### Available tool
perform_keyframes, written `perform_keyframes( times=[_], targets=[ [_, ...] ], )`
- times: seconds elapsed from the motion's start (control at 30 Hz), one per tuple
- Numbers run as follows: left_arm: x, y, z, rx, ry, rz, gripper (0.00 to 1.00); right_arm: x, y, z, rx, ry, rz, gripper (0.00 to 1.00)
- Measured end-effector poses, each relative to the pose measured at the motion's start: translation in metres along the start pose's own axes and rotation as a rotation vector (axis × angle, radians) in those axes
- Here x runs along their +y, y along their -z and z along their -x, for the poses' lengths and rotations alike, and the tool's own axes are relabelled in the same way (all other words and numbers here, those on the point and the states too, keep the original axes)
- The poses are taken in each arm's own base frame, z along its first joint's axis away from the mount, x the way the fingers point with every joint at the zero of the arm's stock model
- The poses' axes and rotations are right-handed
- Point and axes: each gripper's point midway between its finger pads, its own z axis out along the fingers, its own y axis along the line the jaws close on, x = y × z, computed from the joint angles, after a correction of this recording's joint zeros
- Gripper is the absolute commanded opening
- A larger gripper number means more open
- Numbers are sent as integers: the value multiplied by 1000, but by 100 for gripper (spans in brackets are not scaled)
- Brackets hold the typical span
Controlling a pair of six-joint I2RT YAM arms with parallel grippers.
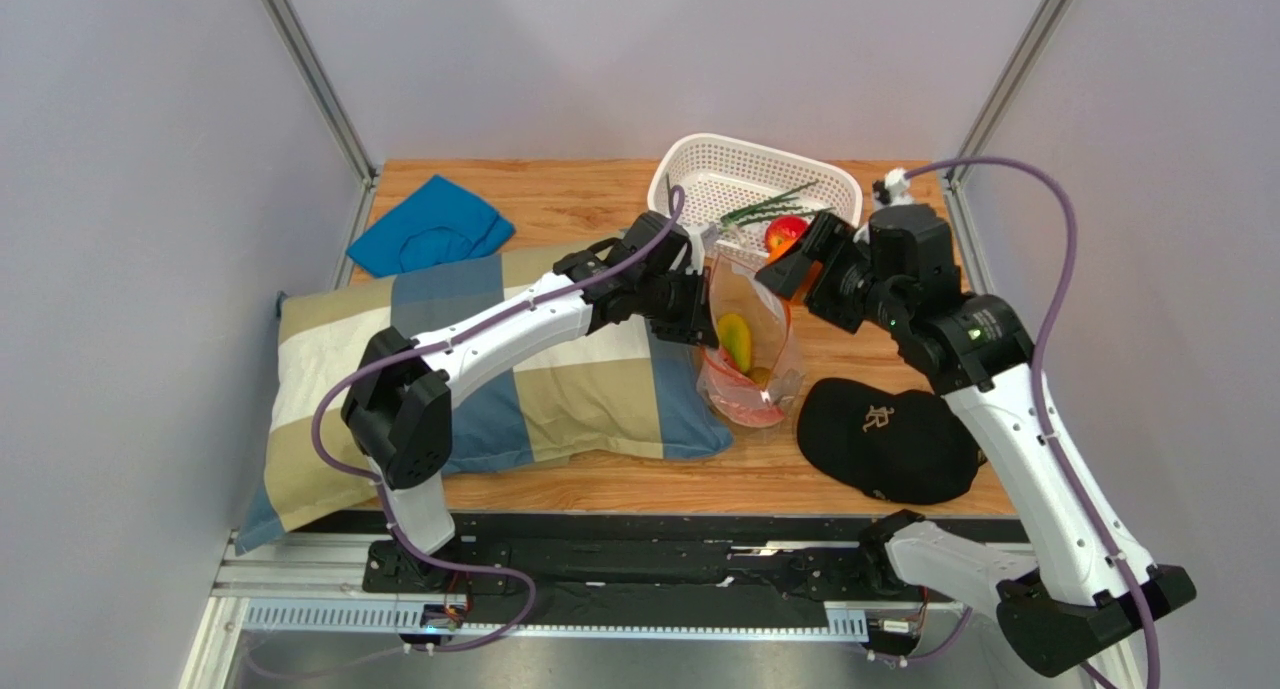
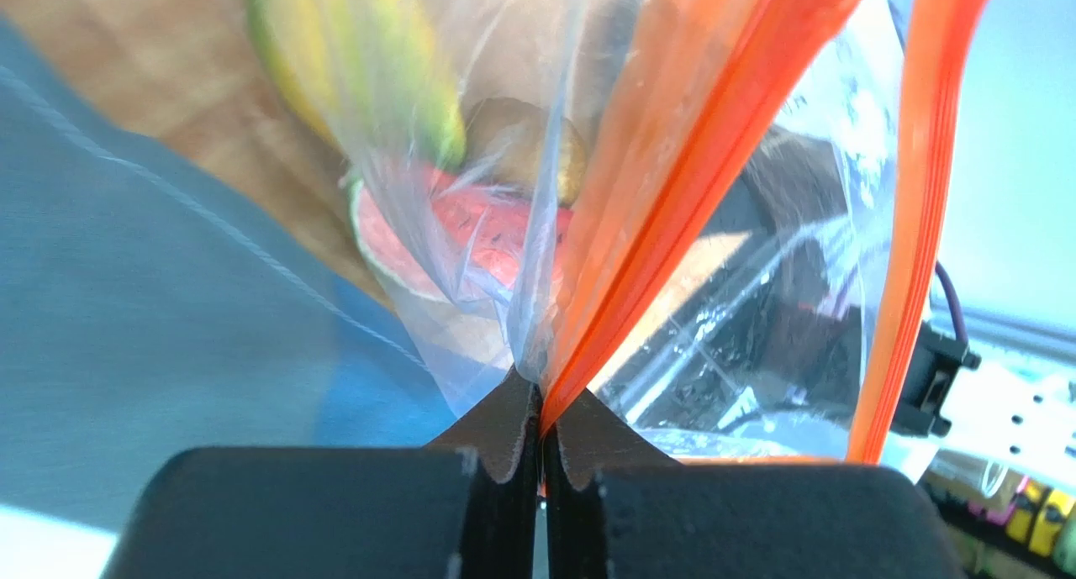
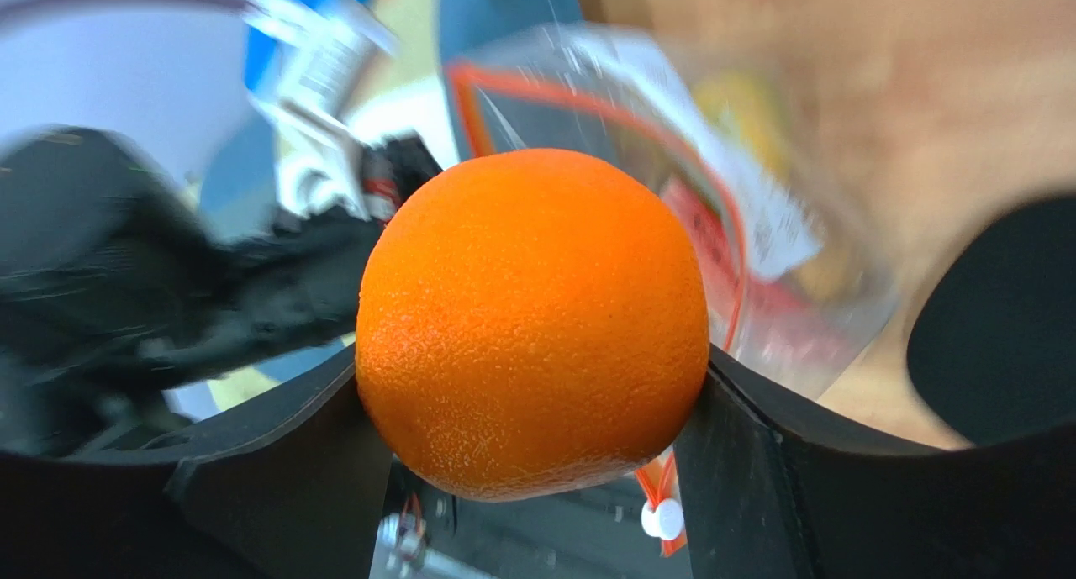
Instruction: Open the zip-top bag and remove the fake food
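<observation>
The zip-top bag (image 1: 747, 352) stands upright at the table's middle, clear with an orange-red zip strip (image 2: 707, 138), its mouth open. My left gripper (image 2: 543, 415) is shut on the bag's rim at that strip, to the bag's left (image 1: 703, 302). Fake food still lies inside: a yellow-green piece (image 2: 360, 69) and a red, green-rimmed slice (image 2: 461, 232). My right gripper (image 3: 531, 403) is closed on an orange (image 3: 531, 321), held above the bag's mouth on its right (image 1: 801, 269). A red apple (image 1: 783, 235) and a green leafy vegetable (image 1: 766, 206) lie in the white basket.
The white perforated basket (image 1: 706, 172) stands just behind the bag. A black cap (image 1: 887, 437) lies to the bag's right at the front. A checked pillow (image 1: 496, 382) fills the left, under my left arm. A blue cloth (image 1: 433, 224) lies at the back left.
</observation>
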Motion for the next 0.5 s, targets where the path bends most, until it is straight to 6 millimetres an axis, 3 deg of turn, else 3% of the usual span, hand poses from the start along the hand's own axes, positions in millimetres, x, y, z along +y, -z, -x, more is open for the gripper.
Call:
perform_keyframes(
  times=[0.1,0.2,0.33,0.43,0.5],
  targets=[
    [6,2,5,-9,13,5,0,18,10,47,-141,77,15,0],
    [3,2,4,-2,11,-8,0,21,-12,87,-225,115,-13,0],
    [-2,2,1,11,3,-30,0,4,-91,130,-237,173,-92,0],
    [-5,2,-1,21,-2,-46,0,-32,-171,136,-147,196,-162,0],
    [-6,3,-2,24,-6,-54,0,-58,-211,134,-86,190,-193,0]
  ],
)
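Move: The orange is already in my right fingers. The white basket's middle lies about 27 cm ahead of them, some 3 cm to the right and 24 cm lower. In it the apple sits roughly 22 cm ahead and 8 cm right of this hand, the green onions about 27 cm ahead and 4 cm right. The open bag hangs almost under the same hand, 2 cm back and 2 cm left. From my left hand the basket is some 26 cm ahead, 10 cm right. I sweep the gripped orange quickly forward with my right hand, about 24 cm away from the bag to over the basket. I arc up some 5 cm first, then sink about 14 cm from the top, rolling the hand's left side down about 15 degrees and keeping the fingers' hold. My left hand stays, still pinching the bag's edge beside the orange zip. ##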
